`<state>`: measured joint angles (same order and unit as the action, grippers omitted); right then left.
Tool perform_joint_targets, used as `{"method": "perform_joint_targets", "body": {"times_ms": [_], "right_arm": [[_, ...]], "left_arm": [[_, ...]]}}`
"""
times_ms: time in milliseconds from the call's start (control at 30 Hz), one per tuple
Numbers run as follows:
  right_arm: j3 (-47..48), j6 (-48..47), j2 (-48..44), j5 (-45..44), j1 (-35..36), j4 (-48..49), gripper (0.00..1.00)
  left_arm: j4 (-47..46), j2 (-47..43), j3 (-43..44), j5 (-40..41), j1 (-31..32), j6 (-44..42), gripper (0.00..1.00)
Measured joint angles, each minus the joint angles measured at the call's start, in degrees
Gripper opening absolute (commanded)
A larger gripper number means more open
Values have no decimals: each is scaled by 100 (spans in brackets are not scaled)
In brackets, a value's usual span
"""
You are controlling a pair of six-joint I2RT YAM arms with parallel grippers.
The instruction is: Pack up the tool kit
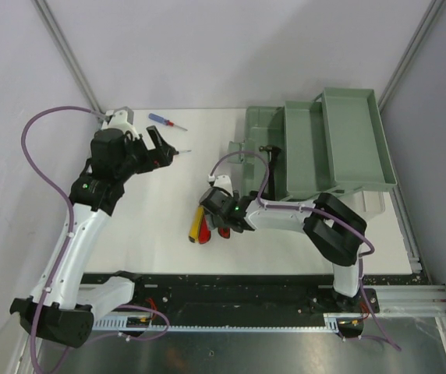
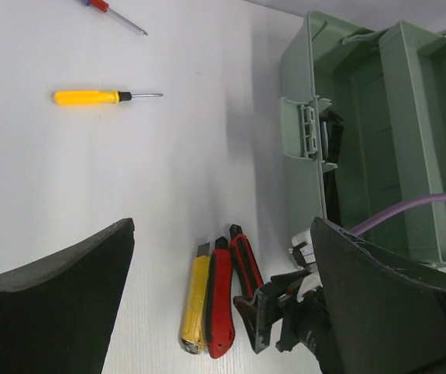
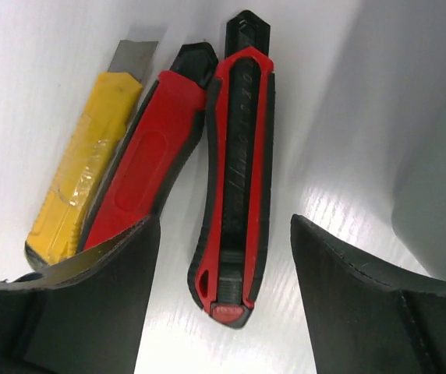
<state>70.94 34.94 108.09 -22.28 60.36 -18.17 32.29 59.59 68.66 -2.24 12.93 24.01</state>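
Three knives lie side by side on the white table: a yellow one (image 3: 90, 167), a thick red one (image 3: 153, 156) and a slim red-and-black one (image 3: 238, 179), also seen from above (image 1: 200, 226). My right gripper (image 3: 224, 222) (image 1: 221, 220) is open and low over them. Its fingers straddle the slim knife's rear end with a gap on each side. The grey-green toolbox (image 1: 316, 148) (image 2: 348, 140) stands open at the right, its inner tray (image 1: 352, 136) swung up. My left gripper (image 2: 223, 226) (image 1: 161, 148) hovers open and empty over the far left.
A yellow screwdriver (image 2: 98, 97) and a blue-and-red screwdriver (image 1: 164, 121) lie on the table at the far left. The toolbox latch (image 2: 309, 128) juts toward the knives. A purple cable (image 1: 246, 167) loops over the right arm. Metal frame posts (image 1: 67, 54) border the table.
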Motion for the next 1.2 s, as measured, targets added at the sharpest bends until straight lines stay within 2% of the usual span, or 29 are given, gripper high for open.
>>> {"method": "perform_joint_targets", "body": {"times_ms": [167,333,533,700,933,1200], "right_arm": [[199,-269,374,68,-68,96,66],[385,-407,592,7,-72,92,53],[470,-417,667,-59,-90,55,23],[485,-435,669,-9,-127,90,9],[481,-669,387,-20,-127,94,4],[632,-964,-1045,-149,-175,109,6]], "left_arm": [[0,68,2,-85,-83,0,99],[-2,153,2,-151,-146,0,99],[0,243,11,-249,-186,2,99],[0,330,35,-299,-197,2,99],[-4,343,57,-404,-223,63,99],[-2,343,61,-420,-225,103,100]]}}
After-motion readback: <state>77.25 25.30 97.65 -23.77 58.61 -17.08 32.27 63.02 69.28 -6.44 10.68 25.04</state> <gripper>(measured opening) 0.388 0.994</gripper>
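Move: The black-and-red utility knife lies between the right hand's open fingers, its middle about 3 cm ahead, 1 cm left and 2 cm below. On the table, the red knife lies some 5 cm to the left of it and the yellow knife about 8 cm left, both 1 cm nearer. The open tool box's tub is roughly 21 cm ahead and 12 cm right of the right hand. From the left hand, the black-and-red knife is about 15 cm right, 5 cm back and 29 cm down. Down about 2 cm, easing forward and slightly left, the right hand straddles the black-and-red knife. Its fingers close and pinch the handle by its two sides. Then it rises ever faster, nearly straight up by some 15 cm, drifting a little forward, the fingers tipping up about 15 degrees and keeping their hold. ##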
